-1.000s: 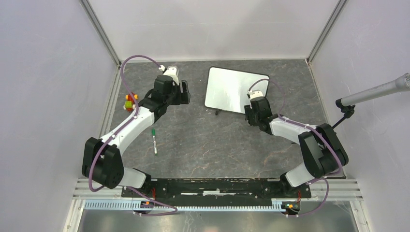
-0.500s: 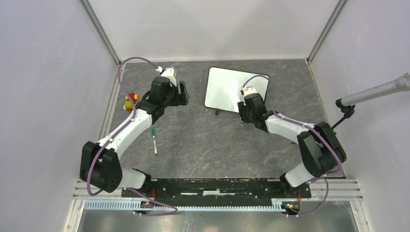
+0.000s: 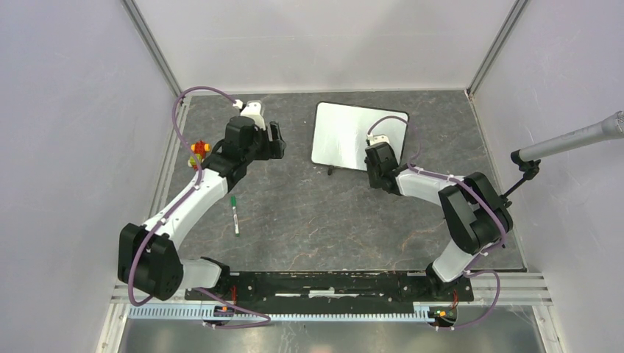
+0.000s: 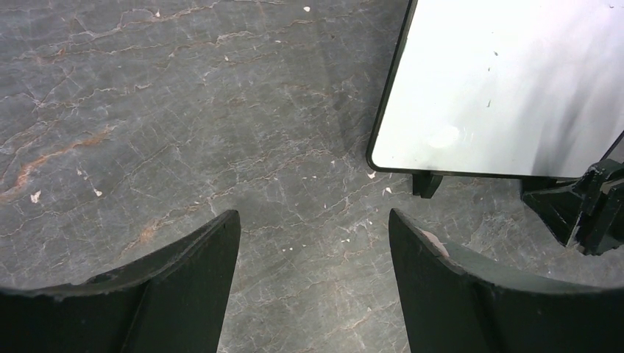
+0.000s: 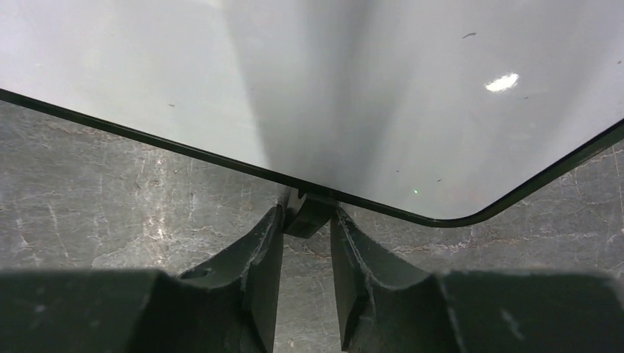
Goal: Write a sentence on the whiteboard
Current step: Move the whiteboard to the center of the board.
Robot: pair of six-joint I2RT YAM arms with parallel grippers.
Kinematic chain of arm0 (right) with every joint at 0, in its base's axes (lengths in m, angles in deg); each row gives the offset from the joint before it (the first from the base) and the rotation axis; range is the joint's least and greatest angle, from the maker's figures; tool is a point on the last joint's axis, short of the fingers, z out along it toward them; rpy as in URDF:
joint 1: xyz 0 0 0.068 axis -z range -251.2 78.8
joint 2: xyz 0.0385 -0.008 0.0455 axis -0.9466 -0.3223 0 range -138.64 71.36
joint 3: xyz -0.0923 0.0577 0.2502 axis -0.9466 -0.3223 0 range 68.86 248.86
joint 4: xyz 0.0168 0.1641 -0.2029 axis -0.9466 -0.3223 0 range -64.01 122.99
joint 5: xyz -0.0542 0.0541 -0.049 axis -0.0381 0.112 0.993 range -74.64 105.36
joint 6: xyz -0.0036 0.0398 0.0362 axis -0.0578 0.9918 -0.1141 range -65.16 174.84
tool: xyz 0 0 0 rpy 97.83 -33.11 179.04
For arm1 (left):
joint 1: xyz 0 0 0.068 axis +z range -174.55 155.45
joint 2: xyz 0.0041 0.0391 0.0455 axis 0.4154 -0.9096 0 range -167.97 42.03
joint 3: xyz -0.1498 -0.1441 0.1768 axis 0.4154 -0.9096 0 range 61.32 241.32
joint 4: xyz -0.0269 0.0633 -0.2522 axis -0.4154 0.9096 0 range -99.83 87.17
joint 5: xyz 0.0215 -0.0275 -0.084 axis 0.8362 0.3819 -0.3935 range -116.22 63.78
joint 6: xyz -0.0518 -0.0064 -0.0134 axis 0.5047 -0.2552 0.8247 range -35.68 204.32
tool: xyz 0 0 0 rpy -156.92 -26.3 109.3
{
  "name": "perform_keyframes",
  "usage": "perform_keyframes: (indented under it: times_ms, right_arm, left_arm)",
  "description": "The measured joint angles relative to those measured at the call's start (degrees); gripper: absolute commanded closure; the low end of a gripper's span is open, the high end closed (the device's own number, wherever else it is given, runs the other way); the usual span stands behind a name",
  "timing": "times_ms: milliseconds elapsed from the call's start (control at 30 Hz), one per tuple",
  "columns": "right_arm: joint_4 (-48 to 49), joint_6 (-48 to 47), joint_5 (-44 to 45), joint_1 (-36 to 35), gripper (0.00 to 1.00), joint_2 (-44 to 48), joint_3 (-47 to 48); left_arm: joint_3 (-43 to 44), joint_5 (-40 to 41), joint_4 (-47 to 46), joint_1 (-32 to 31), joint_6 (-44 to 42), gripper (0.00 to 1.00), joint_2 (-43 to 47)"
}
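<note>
The whiteboard (image 3: 346, 136) lies at the back middle of the table, white with a thin black frame, and its surface is blank; the sentence is not in view. My right gripper (image 3: 376, 157) is at the board's near right edge. In the right wrist view its jaws (image 5: 307, 211) are closed round a small black foot (image 5: 309, 220) under the whiteboard (image 5: 368, 88), a fingertip touching each side. My left gripper (image 3: 277, 140) hovers left of the board, open with only bare table between its fingers (image 4: 314, 215). The whiteboard (image 4: 508, 81) shows at the upper right of that view.
A green marker (image 3: 234, 213) lies on the dark stone table beside the left arm. Small coloured blocks (image 3: 197, 153) sit at the left edge. A grey pole with a black clamp juts in from the right wall. Grey walls enclose the table.
My right gripper moved left and forward to the board's near edge and narrowed its jaws onto the foot. The left arm drifted slightly left, still open.
</note>
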Motion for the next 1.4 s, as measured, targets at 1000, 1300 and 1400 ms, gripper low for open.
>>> perform_keyframes:
  times_ms: [1000, 1300, 1400]
  right_arm:
    - [5.05, -10.67, -19.52, -2.34, 1.00, 10.64, -11.85]
    - [2.14, -11.87, -23.58, -7.58, 1.00, 16.02, -15.69]
    - [1.64, -11.82, -23.89, -8.85, 1.00, 19.04, -18.18]
  left_arm:
    - [-1.38, -0.07, 3.37, 4.92, -0.09, 0.19, 1.70]
    - [-1.38, -0.07, 3.78, 6.80, -0.09, 0.19, 2.49]
    - [-1.38, -0.11, 3.93, 7.56, -0.09, 0.20, 2.49]
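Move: My right hand is right at the whiteboard's near edge, its fingers straddling the right foot, about 1 cm ahead at fingertip height. From this hand the board's middle is roughly 11 cm ahead, 5 cm to the left and 5 cm up; its left foot is level with the right one, some 16 cm to the left. My left hand has that right foot about 34 cm to its right, 2 cm back and 17 cm below. I shut my right fingers on the whiteboard's right foot while nudging forward and slightly up, then keep the pinch and draw the board back about 14 cm towards my bases, bearing some 6 cm left and swinging my hand around 30 degrees counter-clockwise. My left hand, empty and open, eases about 5 cm left, away from that foot. ##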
